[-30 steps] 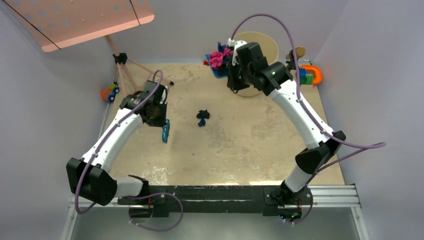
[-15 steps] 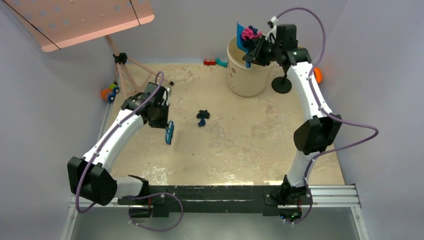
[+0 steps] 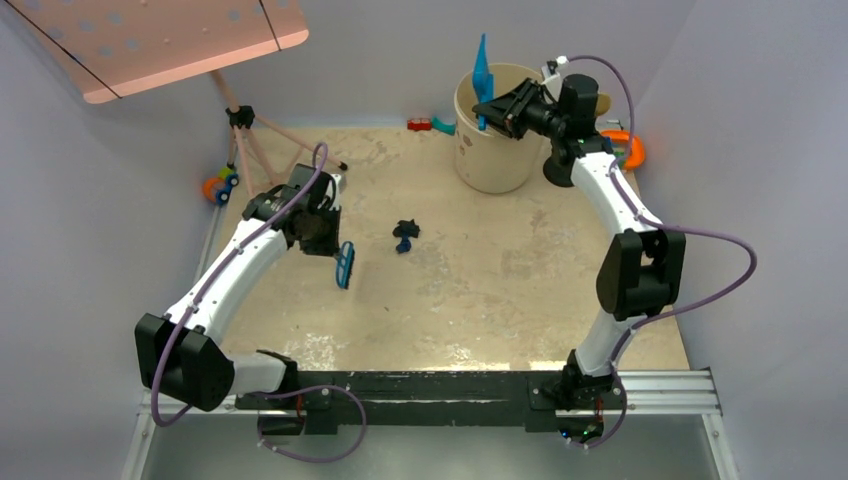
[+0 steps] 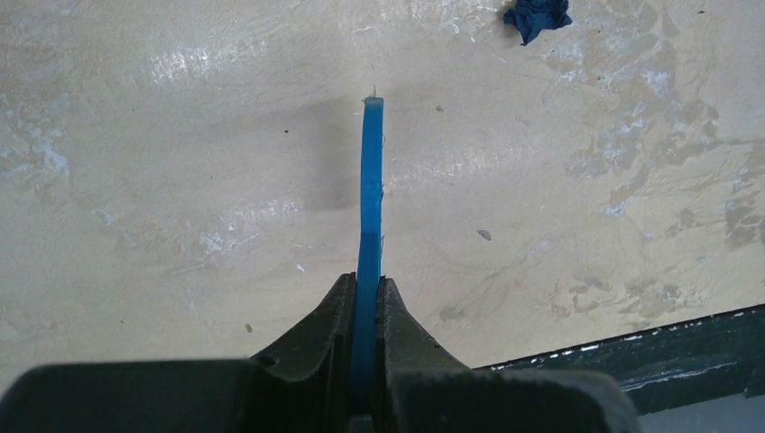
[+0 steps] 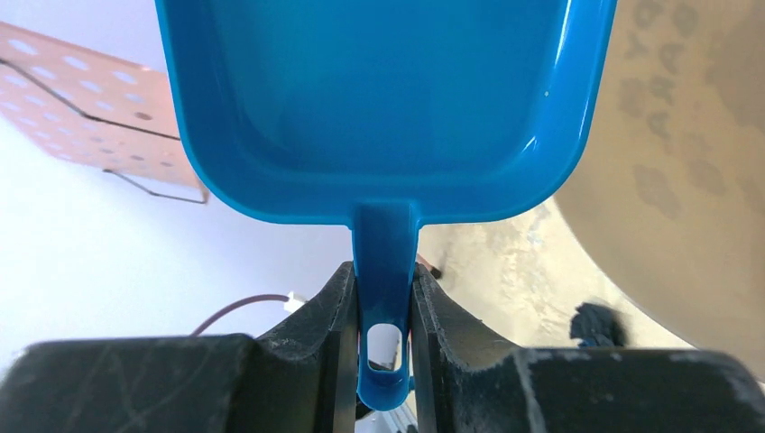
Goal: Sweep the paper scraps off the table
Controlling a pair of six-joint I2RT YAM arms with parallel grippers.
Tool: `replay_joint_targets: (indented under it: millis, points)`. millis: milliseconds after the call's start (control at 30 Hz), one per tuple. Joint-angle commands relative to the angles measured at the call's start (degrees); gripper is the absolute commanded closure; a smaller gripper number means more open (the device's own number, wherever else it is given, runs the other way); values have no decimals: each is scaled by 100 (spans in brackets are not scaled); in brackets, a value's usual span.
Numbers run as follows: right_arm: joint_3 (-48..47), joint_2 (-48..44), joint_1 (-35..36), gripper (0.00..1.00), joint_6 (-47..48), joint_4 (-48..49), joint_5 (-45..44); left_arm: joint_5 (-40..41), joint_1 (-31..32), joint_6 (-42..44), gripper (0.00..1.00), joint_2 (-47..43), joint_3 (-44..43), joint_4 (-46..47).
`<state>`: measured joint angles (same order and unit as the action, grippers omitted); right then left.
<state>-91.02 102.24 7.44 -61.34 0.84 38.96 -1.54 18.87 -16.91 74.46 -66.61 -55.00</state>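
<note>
A small clump of dark blue and black paper scraps (image 3: 405, 235) (image 4: 537, 15) (image 5: 595, 323) lies mid-table on the beige table (image 3: 480, 300). My left gripper (image 3: 327, 240) (image 4: 365, 284) is shut on a blue brush (image 3: 345, 265) (image 4: 370, 180), held just left of the clump and apart from it. At the back, my right gripper (image 3: 508, 105) (image 5: 383, 271) is shut on the handle of a blue dustpan (image 3: 483, 75) (image 5: 379, 99). The pan stands tipped on edge over the beige bin (image 3: 495, 145), and its inside shows bare.
A tripod (image 3: 245, 130) carrying a pink perforated board (image 3: 150, 40) stands at the back left, with a toy (image 3: 220, 185) beside it. More toys lie left of the bin (image 3: 425, 125) and at the back right (image 3: 628, 150). Grey walls enclose the table.
My right arm moved the dustpan with its pink and dark scraps over the bin, and tipped it; the scraps are gone from the pan. The brush shifted slightly right.
</note>
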Motion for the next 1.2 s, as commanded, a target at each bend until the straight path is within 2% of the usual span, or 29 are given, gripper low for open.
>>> replay_joint_targets:
  millis: [0,100,267,433,700,833,900,1033,1167]
  points:
    - [-72,-324,-40,100,-587,1069,337,-136,-15,108,100,-102,65,148]
    - [197,-410,-82,100,-653,1218,255,-136,-15,116,100,-106,69,148]
    - [1555,-467,-244,100,-1387,2547,179,-151,-15,148,100,-87,77,161]
    - [1474,-366,-256,100,-1017,2264,238,-226,-15,208,100,-59,35,213]
    - [-600,-362,-210,100,1766,-963,286,-167,-22,233,100,245,-637,174]
    - [-1336,-415,157,100,3374,-2650,-226,-50,-15,280,100,821,-1597,109]
    - [-1611,-442,571,100,4160,-3472,-876,27,-7,370,100,1312,-2285,-120]
    - [-1408,-724,1655,100,5135,-4514,-2616,281,-6,679,100,2192,-3354,-328]
    - [-411,-1210,2356,100,5406,-4930,-3692,539,-6,915,100,3063,-4184,-367]
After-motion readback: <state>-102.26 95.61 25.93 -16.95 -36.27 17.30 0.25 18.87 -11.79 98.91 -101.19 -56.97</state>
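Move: The last dark and blue scraps lie together on the table, about 22 cm left of the right hand with the dustpan, 13 back and 32 below. The bin's middle is some 4 cm ahead of that hand, 2 to its right and 18 below; the black stand is 18 cm right, 3 ahead and 23 below. From the left hand with the brush, the scraps are about 10 cm ahead, 13 right and 14 below; the tripod's far foot is some 24 ahead. Keeping its grip on the dustpan handle, the right hand shakes the pan at the bin's mouth, dipping about 6 cm and lifting again some 8 cm, then swings left and back off the bin towards the leftover scraps and starts to sink, rolling the pan back by roughly 40 degrees. The left hand first holds still with the brush, then carries it forward about 13 cm and up some 6, with a slight drift right, travelling clear of the table to the left of the scraps. ##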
